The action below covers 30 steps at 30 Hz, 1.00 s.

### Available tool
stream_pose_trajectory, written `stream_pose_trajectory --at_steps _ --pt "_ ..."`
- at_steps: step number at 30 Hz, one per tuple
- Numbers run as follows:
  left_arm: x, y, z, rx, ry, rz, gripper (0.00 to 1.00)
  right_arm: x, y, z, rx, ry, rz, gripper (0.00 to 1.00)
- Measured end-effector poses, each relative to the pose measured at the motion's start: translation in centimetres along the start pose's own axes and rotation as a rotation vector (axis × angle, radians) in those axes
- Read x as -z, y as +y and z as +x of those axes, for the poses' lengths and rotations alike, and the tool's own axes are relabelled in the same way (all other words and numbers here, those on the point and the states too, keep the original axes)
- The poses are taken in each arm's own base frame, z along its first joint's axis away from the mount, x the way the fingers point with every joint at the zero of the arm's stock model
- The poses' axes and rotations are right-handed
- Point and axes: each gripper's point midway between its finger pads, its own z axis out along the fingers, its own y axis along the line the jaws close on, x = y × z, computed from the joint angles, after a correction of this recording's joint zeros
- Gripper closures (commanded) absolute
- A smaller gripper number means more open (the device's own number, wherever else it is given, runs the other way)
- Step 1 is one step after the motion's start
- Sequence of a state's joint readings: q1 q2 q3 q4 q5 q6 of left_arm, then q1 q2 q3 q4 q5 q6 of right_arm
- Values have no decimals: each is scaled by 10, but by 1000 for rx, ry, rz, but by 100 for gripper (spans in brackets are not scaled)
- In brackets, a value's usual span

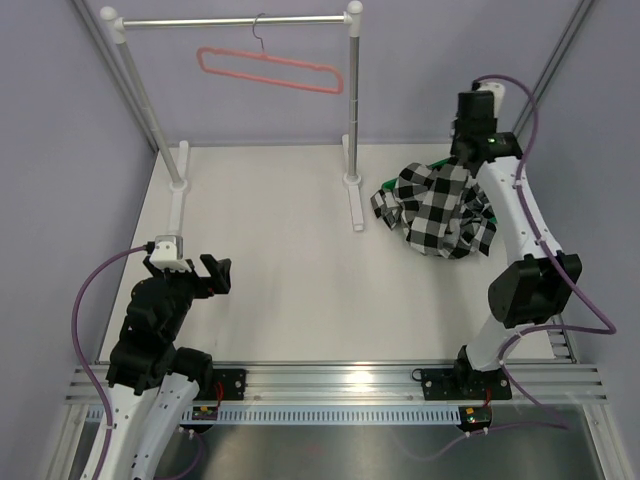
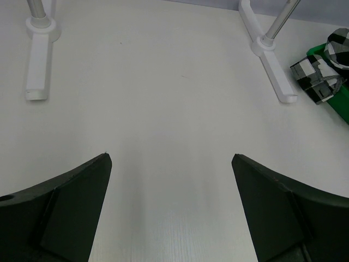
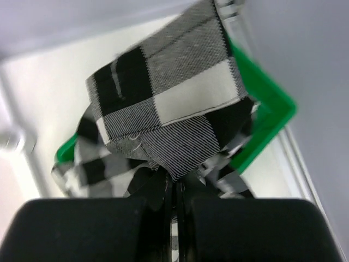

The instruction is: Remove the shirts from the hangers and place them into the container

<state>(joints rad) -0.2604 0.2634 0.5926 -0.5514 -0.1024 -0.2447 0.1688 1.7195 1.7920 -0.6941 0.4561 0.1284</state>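
Observation:
The black-and-white checked shirt (image 1: 440, 205) lies bunched at the right of the table, off the hanger, over the green container (image 3: 267, 109), which shows only as a rim and corner. My right gripper (image 3: 175, 183) is shut on a fold of the shirt (image 3: 180, 98) and holds it raised above the container. In the top view that gripper (image 1: 458, 158) is at the far edge of the heap. The salmon-pink hanger (image 1: 270, 68) hangs bare on the rail. My left gripper (image 2: 170, 158) stands open over bare table at the near left (image 1: 218, 275).
The silver rail (image 1: 235, 20) rests on two white posts whose feet (image 1: 357, 205) (image 1: 178, 190) stand on the table. From the left wrist I see a corner of the shirt (image 2: 316, 73) and the container (image 2: 341, 106) beyond the right foot (image 2: 275, 71).

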Motion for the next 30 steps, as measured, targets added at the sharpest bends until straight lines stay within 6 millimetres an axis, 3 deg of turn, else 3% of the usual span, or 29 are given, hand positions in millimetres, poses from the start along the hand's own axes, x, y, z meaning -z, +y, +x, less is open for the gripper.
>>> stream_pose_trajectory --at_steps 3,5,7,10,17,22,25,27,28,30 --pt "0 0 0 0 0 0 1 -10 -56 -24 -137 -35 98 100" --pt "0 0 0 0 0 0 1 -20 -81 -27 -204 -35 141 100" --pt "0 0 0 0 0 0 1 -35 -96 -22 -255 -11 160 100" --pt "0 0 0 0 0 1 1 -71 -110 5 -303 71 188 100" --pt "0 -1 1 -1 3 4 1 -158 -96 106 -337 341 166 100" --pt "0 -1 1 -1 4 4 1 -184 -82 161 -341 483 146 91" --pt "-1 -1 1 -1 5 4 1 -187 -77 174 -348 523 133 77" --pt "-1 -1 2 -2 7 3 1 -187 -76 173 -351 522 127 70" --pt "-1 -1 2 -2 8 3 1 -186 -76 170 -353 517 124 59" --pt "-1 -1 3 -2 10 3 1 -182 -76 166 -356 506 118 49"
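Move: The right gripper is shut on the shirt's raised end, high over the container, whose middle lies about 25 cm below and 5 cm to the right. The hanging bulk of the shirt is some 18 cm below and 2 cm back; its loose corner droops over the container's left end, 12 cm left, 2 cm back and 22 cm down. The rack foot stands 20 cm left, level, at table height. From the left gripper the container is roughly 26 cm ahead, 56 cm right and 20 cm down. Swing the right gripper to the right with the shirt's end still pinched, then, about 13 cm over, plunge some 25 cm down towards the right part of the container, drifting a little forward. Tip the fingers about 20 degrees further down and turn them clockwise as you go; at the bottom open them not quite halfway among the cloth and start to lift. ##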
